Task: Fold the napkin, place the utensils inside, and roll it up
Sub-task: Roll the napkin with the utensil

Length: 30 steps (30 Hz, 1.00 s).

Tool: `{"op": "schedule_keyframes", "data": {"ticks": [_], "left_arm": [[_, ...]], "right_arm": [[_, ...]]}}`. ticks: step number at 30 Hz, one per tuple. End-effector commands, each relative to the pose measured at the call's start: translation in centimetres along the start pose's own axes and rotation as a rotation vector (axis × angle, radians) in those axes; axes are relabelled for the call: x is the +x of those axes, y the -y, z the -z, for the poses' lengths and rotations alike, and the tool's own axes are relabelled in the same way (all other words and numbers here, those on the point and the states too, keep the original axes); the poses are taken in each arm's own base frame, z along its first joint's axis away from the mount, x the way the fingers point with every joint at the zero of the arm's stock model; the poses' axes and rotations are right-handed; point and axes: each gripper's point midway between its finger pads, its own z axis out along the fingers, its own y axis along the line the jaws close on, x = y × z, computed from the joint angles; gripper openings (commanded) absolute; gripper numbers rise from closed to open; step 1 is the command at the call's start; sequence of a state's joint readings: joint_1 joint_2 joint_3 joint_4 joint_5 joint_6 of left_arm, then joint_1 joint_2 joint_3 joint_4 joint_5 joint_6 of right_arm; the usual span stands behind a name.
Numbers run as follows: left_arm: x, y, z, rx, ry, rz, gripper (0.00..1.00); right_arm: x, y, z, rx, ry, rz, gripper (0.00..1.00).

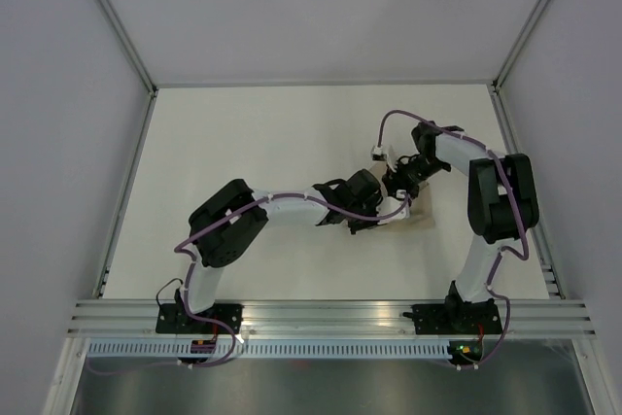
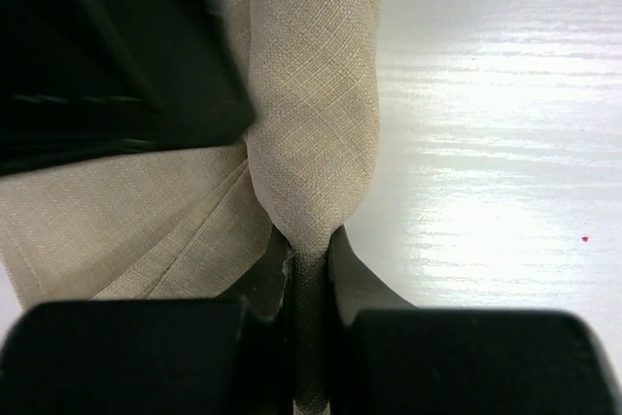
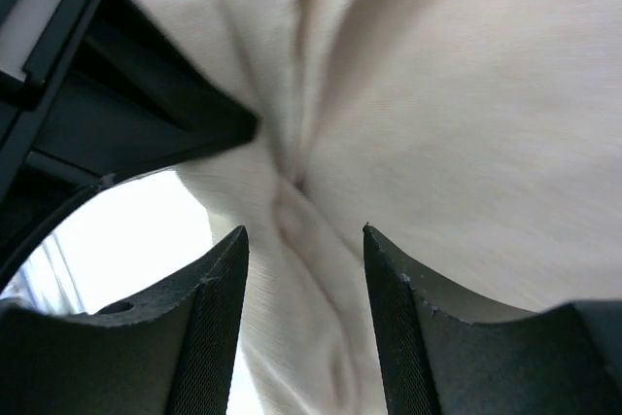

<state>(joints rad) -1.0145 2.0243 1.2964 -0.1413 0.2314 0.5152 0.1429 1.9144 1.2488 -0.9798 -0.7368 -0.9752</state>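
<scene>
The beige napkin lies bunched on the white table right of centre, mostly covered by both grippers. My left gripper is shut on a raised fold of the napkin, and the cloth is pinched tight between its fingers. My right gripper hangs close over the same cloth from the far side. Its fingers stand open with the napkin lying loose in and beyond the gap, not squeezed. The utensils are out of view.
The other arm's black body crowds the left wrist view, and likewise in the right wrist view. An aluminium rail runs along the near edge. Grey walls with metal posts enclose the table.
</scene>
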Motion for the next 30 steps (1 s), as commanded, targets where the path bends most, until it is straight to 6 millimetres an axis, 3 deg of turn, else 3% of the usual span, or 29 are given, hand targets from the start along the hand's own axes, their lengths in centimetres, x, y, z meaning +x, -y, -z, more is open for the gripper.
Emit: {"op": "schedule_keyframes", "data": {"ticks": [1,7,9,15,17,21,30], "left_arm": [[3.3,4.5,-1.0,0.173,-0.110,0.144,0.02],[3.9,5.5,-1.0,0.258,-0.165,0.224,0.02],[3.9,5.2,-1.2,0.276,-0.183,0.257,0.02],[4.7,6.2,-1.1,0.396,-0.265,0.403,0.02],[4.4,6.3,-1.1,0.429,-0.270,0.444,0.02],[5.8,6.9,-1.0,0.470,-0.325,0.519,0.02],[5.9,7.4,-1.0,0.592,-0.336,0.659,0.02]], "right_arm": [[-3.3,2.7,3.8,0.195,0.115,0.023,0.57],[-4.4,4.5,8.1,0.304,0.234,-0.040,0.58],[-3.9,5.2,10.5,0.350,0.279,-0.065,0.57],[-3.1,4.4,13.5,0.428,0.345,-0.059,0.57],[-2.3,4.0,13.2,0.449,0.339,-0.044,0.57],[-2.2,2.4,13.9,0.511,0.353,0.031,0.57],[-0.1,-3.1,11.2,0.417,0.286,0.254,0.59]]}}
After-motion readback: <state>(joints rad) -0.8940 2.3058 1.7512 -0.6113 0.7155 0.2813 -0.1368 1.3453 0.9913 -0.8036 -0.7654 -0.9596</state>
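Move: Just to the right of the left fingers, which already pinch the napkin's rolled near edge close to its left end, that roll has its middle about 9 cm off at the same height. The flat part is centred some 11 cm ahead and 12 cm to the right. From the right hand, already open and hovering, the roll's right end lies roughly 7 cm back, 10 cm right and 3 cm down; the flat part's middle is straight to its front, about 4 cm ahead and 3 cm below. Keeping its pinch on the roll, the left hand twists about 40 degrees so its fingers swing round to point back, easing about 2 cm rightwards and then 2 cm back at table height. The right hand, part open, sweeps forward some 7 cm, right and up off the napkin, then comes back about 6 cm while still rising, ending high towards the roll's right end and tipped forward-down. ##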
